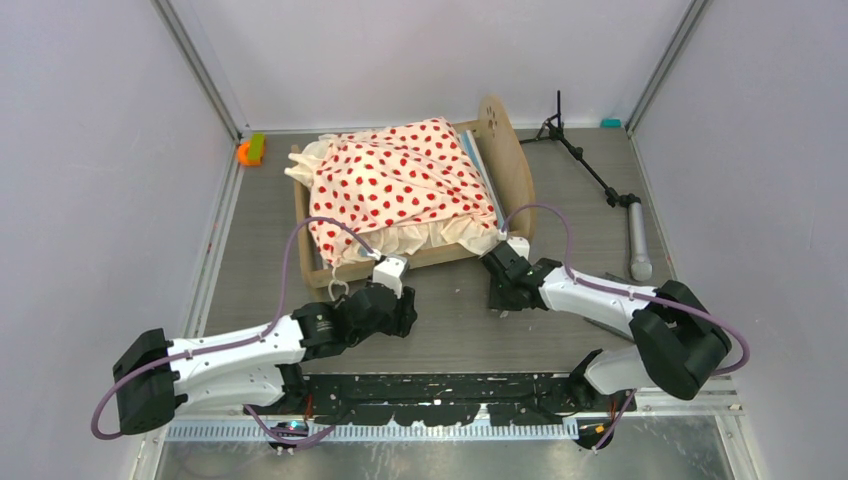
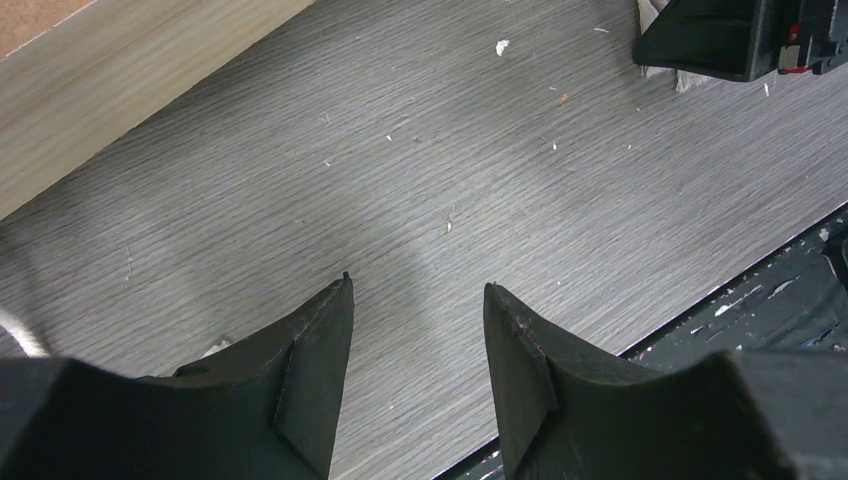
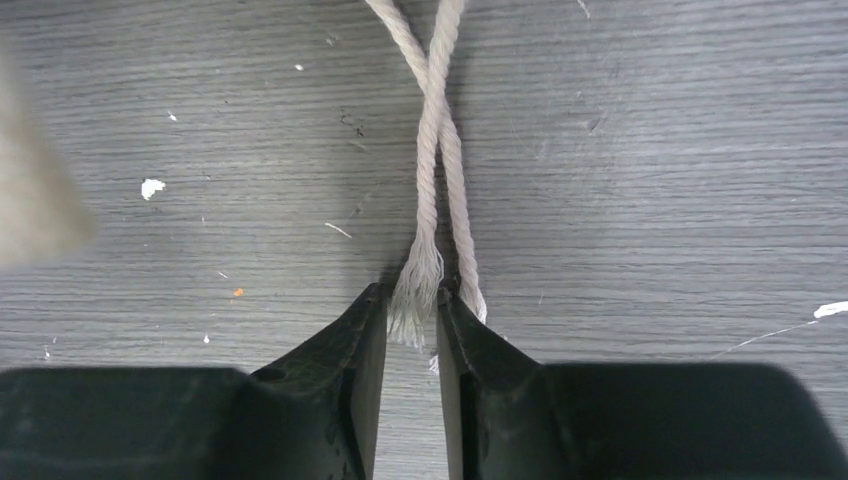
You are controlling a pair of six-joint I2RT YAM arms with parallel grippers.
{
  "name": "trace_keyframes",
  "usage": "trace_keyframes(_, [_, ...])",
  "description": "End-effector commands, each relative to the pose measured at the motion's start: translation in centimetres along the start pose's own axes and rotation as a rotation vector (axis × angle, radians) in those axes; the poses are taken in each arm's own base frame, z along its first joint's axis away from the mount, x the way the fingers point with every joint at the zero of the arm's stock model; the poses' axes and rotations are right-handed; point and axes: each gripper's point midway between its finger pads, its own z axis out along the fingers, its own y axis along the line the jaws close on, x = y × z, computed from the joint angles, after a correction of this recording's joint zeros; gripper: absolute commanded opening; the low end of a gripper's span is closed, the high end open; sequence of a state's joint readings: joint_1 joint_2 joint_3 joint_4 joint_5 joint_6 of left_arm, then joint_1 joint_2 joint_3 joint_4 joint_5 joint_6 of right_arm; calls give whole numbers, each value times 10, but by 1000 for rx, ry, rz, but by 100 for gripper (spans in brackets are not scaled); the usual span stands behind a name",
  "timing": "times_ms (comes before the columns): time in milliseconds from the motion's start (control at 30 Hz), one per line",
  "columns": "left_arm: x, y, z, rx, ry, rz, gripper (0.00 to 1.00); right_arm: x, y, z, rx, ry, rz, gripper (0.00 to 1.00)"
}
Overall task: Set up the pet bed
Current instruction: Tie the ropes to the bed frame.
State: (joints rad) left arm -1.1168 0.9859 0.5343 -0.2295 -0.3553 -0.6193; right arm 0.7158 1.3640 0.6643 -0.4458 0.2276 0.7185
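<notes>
The pet bed (image 1: 515, 165), a light-wood frame, stands mid-table with the cream red-dotted bedding (image 1: 400, 180) spread over it. The bedding's ruffle hangs over the near rail. My left gripper (image 1: 408, 312) hovers low by the bed's near-left corner. It is open (image 2: 418, 283) with only bare floor between its fingers, and the wooden rail (image 2: 120, 90) lies to its upper left. My right gripper (image 1: 497, 298) is down at the near-right corner. Two crossed cream cords (image 3: 432, 150) run up to it. One frayed end lies unsqueezed in the narrow gap between the right gripper's (image 3: 411, 290) tips.
A black tripod stand (image 1: 590, 165) with a grey cylinder (image 1: 638, 240) lies to the bed's right. An orange-green toy (image 1: 250, 150) sits at the back left. White walls close in both sides. The black base rail (image 1: 430, 385) runs along the near edge.
</notes>
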Motion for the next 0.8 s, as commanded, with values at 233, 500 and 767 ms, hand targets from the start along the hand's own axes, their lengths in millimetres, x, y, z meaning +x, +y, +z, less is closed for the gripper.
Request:
trace_keyframes(233, [-13,-3,-2,9,-40,-11,52,-10,14,-3,-59,-29,43,14])
trace_keyframes(500, [-18,-4,-4,8,-48,-8,52,-42,44,-31,-177,-100,87,2])
trace_keyframes(767, [-18,-4,-5,13,-50,-15,53,-49,27,-54,-131,-144,88,0])
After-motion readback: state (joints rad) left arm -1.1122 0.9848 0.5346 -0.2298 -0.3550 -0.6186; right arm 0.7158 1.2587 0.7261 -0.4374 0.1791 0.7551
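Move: The right hand is down at floor level, with the frayed end of one rope right between its part-open fingertips, about 1 cm below. The other rope's end lies about 1 cm to the right, also on the floor. The bed frame's near headboard foot stands some 12 cm ahead and 5 cm right; the blanket's frilled corner hangs about 13 cm ahead and 4 cm left. From the idle left hand, the frayed end lies some 17 cm right, 3 cm ahead and 9 cm below. Staying low over the floor, the right hand closes its fingers fully on the frayed end of the one rope and pinches it alone, leaving the second strand beside it. Then it lifts about 5 cm, drifting some 3 cm left and a little forward towards the bed frame with the fingers still shut on the rope, while the wrist tilts about 10 degrees. ##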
